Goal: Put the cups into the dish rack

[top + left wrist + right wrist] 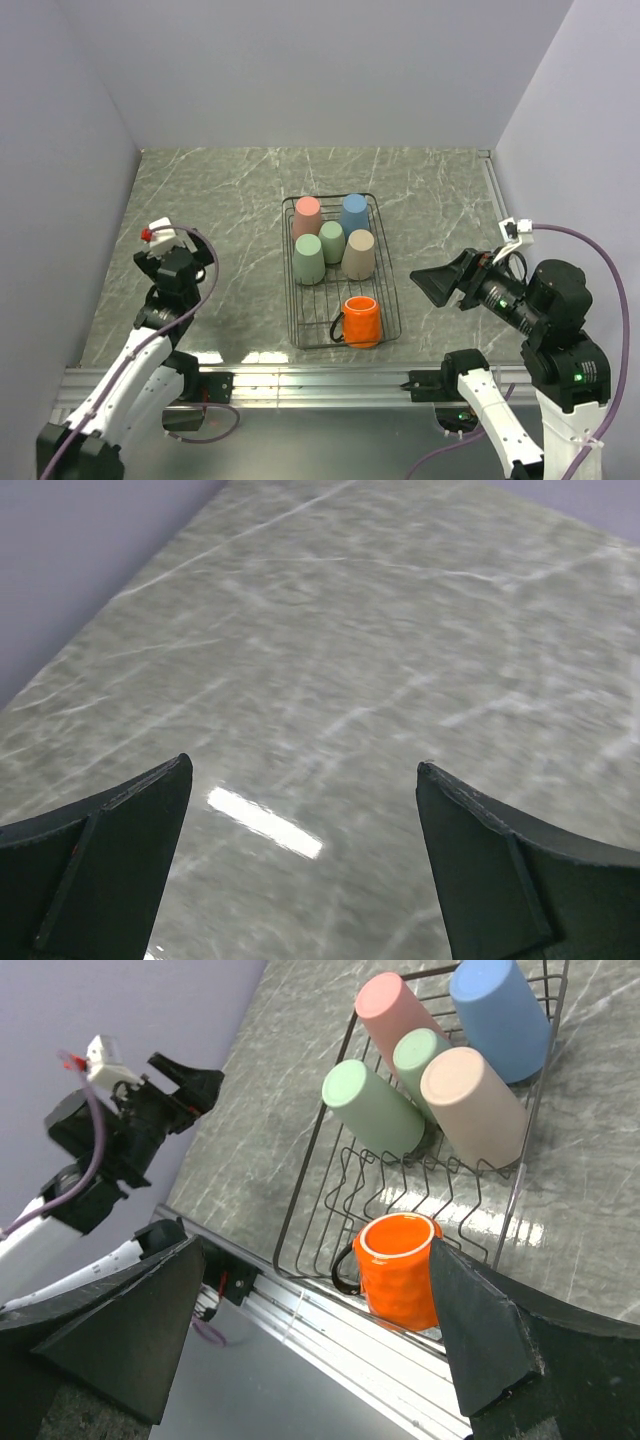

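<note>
The black wire dish rack (389, 290) (310, 1185) stands mid-table. In it, upside down, are a salmon-pink cup (306, 215) (395, 1012), a blue cup (353, 213) (497, 1015), a short pale green cup (332, 241) (418, 1055), a pale green tumbler (309, 259) (372, 1106) and a beige cup (359, 253) (473, 1105). The orange mug (361, 321) (398, 1269) stands upside down at the rack's near end. My right gripper (432, 283) (318, 1335) is open and empty, to the right of the rack. My left gripper (208, 262) (304, 865) is open and empty over bare table at the left.
Grey marble tabletop (220, 200) (380, 630) with lilac walls on three sides. A metal rail (320, 385) (330, 1335) runs along the near edge. The left arm (120, 1120) shows in the right wrist view.
</note>
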`<state>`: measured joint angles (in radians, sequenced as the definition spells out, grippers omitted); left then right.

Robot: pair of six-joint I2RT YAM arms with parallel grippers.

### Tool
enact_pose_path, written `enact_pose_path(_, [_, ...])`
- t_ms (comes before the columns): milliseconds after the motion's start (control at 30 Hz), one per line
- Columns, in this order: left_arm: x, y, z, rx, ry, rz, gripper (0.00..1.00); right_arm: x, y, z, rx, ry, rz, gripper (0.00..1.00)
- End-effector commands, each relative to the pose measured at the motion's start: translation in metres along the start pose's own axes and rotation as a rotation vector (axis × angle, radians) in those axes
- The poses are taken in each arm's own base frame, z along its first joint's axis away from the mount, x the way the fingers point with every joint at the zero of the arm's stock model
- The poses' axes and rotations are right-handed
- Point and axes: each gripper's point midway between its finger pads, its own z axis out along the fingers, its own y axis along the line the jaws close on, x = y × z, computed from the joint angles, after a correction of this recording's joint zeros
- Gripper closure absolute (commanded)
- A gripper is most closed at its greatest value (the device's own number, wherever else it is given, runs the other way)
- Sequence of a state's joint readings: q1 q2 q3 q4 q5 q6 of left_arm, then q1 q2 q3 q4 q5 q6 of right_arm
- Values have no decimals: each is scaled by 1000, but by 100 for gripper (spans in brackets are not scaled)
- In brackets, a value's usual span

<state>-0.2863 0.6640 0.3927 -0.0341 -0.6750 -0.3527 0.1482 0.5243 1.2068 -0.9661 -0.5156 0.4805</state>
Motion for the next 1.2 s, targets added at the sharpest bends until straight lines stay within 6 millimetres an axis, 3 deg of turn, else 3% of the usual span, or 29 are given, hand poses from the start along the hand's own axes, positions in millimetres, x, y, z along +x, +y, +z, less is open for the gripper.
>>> enact_pose_path(0, [-18,6,22,10,-91,-51,1,-8,12,-11,-34,-39,-51,0])
enact_pose_path(67, [-9,13,34,3,-82,-67,1,-7,12,-12,-31,-40,-51,0])
enact_pose_path(100, [-4,27,40,-37,-78,-75,1,-5,11,-13,-27,-38,-52,0])
enact_pose_path(133, [-13,28,44,-37,-120,-99,1,-5,11,-15,-22,-40,-53,0])
enact_pose_path(300, [5,33,70,-53,-88,-65,1,-3,8,-19,-6,-56,-58,0])
enact_pose_path(467, [1,10,85,45,-133,-129,1,0,8,-16,-22,-38,-63,0])
enact_pose_path(667, [9,12,100,17,-151,-127,1,0,-5,-12,51,-22,-32,0])
enact_pose_path(700, [-1,7,99,44,-190,-148,1,-1,-6,-13,66,-24,-29,0])
enact_pose_path(800, [-5,-1,104,80,-219,-145,1,-4,-6,-13,70,-29,-22,0])
enact_pose_path(833, [3,1,107,75,-209,-135,1,-3,-5,-12,64,-28,-21,0])
enact_pose_path(867, [-2,-7,110,111,-215,-119,1,-4,-3,-11,52,-29,-20,0])
enact_pose_path(933, [9,-18,114,147,-165,-52,1,-3,2,-7,12,-23,-22,0])
enact_pose_path(1033, [12,-35,107,242,-184,-15,1,-5,7,-3,-28,-25,-23,0])
enact_pose_path(1167, [19,-32,102,254,-203,-6,1,-7,2,-1,-5,-48,11,0])
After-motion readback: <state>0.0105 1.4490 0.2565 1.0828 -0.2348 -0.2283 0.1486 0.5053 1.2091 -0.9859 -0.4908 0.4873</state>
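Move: The orange mug, already standing in the near end of the dish rack, lies some 42 cm to the right of my left hand, about 12 cm back and 11 cm lower. Nearer that hand is the larger green cup in the rack, about 30 cm right and 4 cm ahead; the beige cup is 43 cm right and 6 cm ahead, both some 10 cm lower. From my right hand the mug is about 11 cm left, 4 cm ahead and 30 cm below. Empty and wide open, my left hand first swings about 6 cm left while sinking, then straightens into a forward reach over the bare marble beside the rack, drifting back right late on. In all I carry it some 10 cm forward and 6 cm down, the fingers tipping slightly up and finally turning a little clockwise, touching nothing. ##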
